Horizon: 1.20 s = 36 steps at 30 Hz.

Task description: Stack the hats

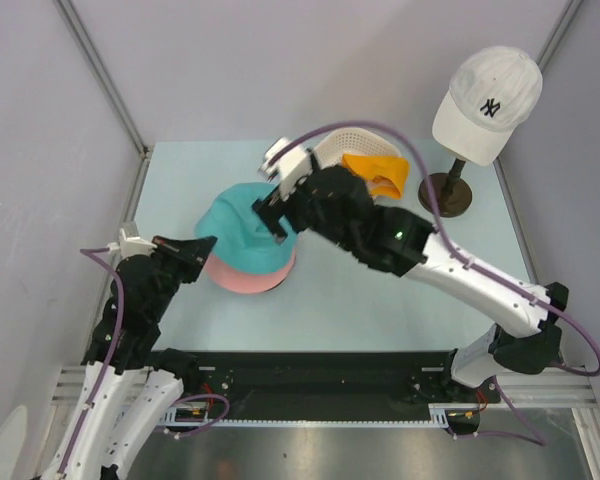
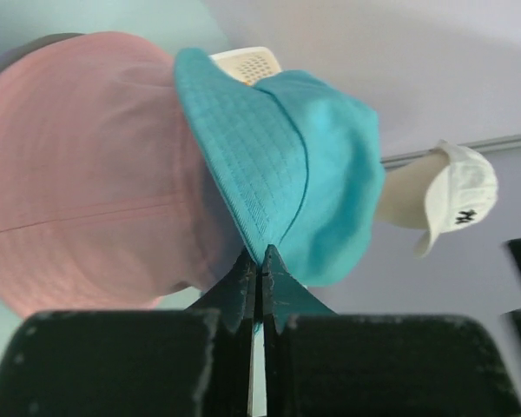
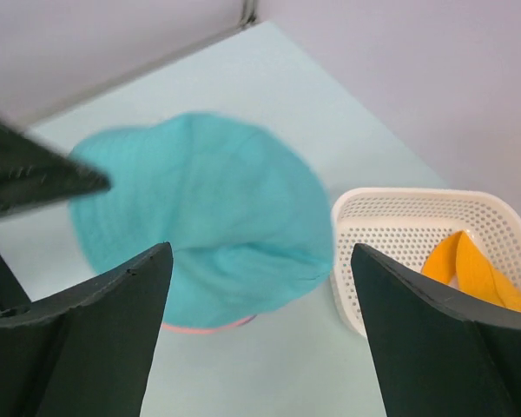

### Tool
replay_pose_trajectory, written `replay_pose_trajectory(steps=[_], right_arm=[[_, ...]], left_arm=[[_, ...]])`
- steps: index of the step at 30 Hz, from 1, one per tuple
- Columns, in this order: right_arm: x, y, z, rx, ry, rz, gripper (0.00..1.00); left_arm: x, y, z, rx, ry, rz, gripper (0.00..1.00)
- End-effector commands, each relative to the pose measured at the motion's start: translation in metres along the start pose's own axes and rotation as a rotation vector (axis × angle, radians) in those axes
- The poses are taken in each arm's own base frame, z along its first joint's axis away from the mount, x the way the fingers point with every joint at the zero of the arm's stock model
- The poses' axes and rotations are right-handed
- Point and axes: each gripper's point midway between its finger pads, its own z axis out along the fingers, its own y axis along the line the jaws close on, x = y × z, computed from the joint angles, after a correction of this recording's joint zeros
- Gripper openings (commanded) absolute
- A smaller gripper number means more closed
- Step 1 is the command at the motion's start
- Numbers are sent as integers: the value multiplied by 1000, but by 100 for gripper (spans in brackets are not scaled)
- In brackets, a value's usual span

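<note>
A teal hat [image 1: 238, 226] lies on top of a pink hat [image 1: 250, 278] at the left middle of the table. My left gripper [image 1: 206, 246] is shut on the teal hat's [image 2: 313, 174] brim, its fingertips [image 2: 245, 271] pinching the fabric edge, with the pink hat [image 2: 78, 174] just left of them. My right gripper [image 1: 271, 218] hangs open over the teal hat's [image 3: 200, 217] far side, with nothing between its fingers [image 3: 104, 304]. An orange hat [image 1: 378, 171] sits in a white basket [image 1: 352, 141] behind the right arm.
A white NY cap [image 1: 487, 98] rests on a mannequin head on a round stand [image 1: 450, 193] at the back right. The basket [image 3: 399, 226] with the orange hat [image 3: 473, 265] stands close to the right of the stacked hats. Grey walls enclose the table.
</note>
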Motion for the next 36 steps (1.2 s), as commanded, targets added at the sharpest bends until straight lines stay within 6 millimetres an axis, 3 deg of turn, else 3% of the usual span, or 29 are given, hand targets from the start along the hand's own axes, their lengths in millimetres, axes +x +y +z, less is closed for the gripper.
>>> replay_pose_trajectory(steps=[1, 8, 14, 19, 24, 27, 36], right_arm=[[-29, -47, -19, -15, -67, 220, 88], [-4, -60, 4, -90, -2, 365, 86], [22, -63, 13, -95, 58, 399, 86], [47, -72, 23, -78, 108, 426, 86], [69, -74, 35, -103, 152, 475, 86], [72, -77, 39, -126, 147, 498, 86], [78, -69, 53, -396, 95, 585, 83]], left_arm=[[-1, 34, -1, -99, -30, 54, 0], [9, 78, 5, -195, -31, 63, 0], [11, 103, 12, -237, -32, 53, 0], [6, 104, 20, -225, -31, 46, 0], [-18, 110, 31, -240, -66, 30, 0], [-29, 110, 36, -225, -68, 35, 0], [-30, 121, 59, -228, 5, 89, 0]])
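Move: Just right of the left fingers, which still pinch the teal hat's left brim, the hat's middle sits some 6 cm right, 5 cm ahead and 6 cm lower; the pink hat it is meant for is about 7 cm right, 4 cm ahead and 12 cm below. From the open right hand, the orange hat lies roughly 23 cm ahead, 21 cm right and 30 below, the basket's middle 22 ahead and 17 right, the teal hat 4 ahead, 7 left and 16 below. Lowering the pinched teal brim about 10 cm beside the pink hat, the left hand then draws it some 4 cm forward and 4 cm left, tipping down about 15 degrees, grip kept. The right hand, already empty and open, moves away from the teal hat, forward and right with a small rise, then sinks about 12 cm towards the basket, pitching down some 35 degrees. ##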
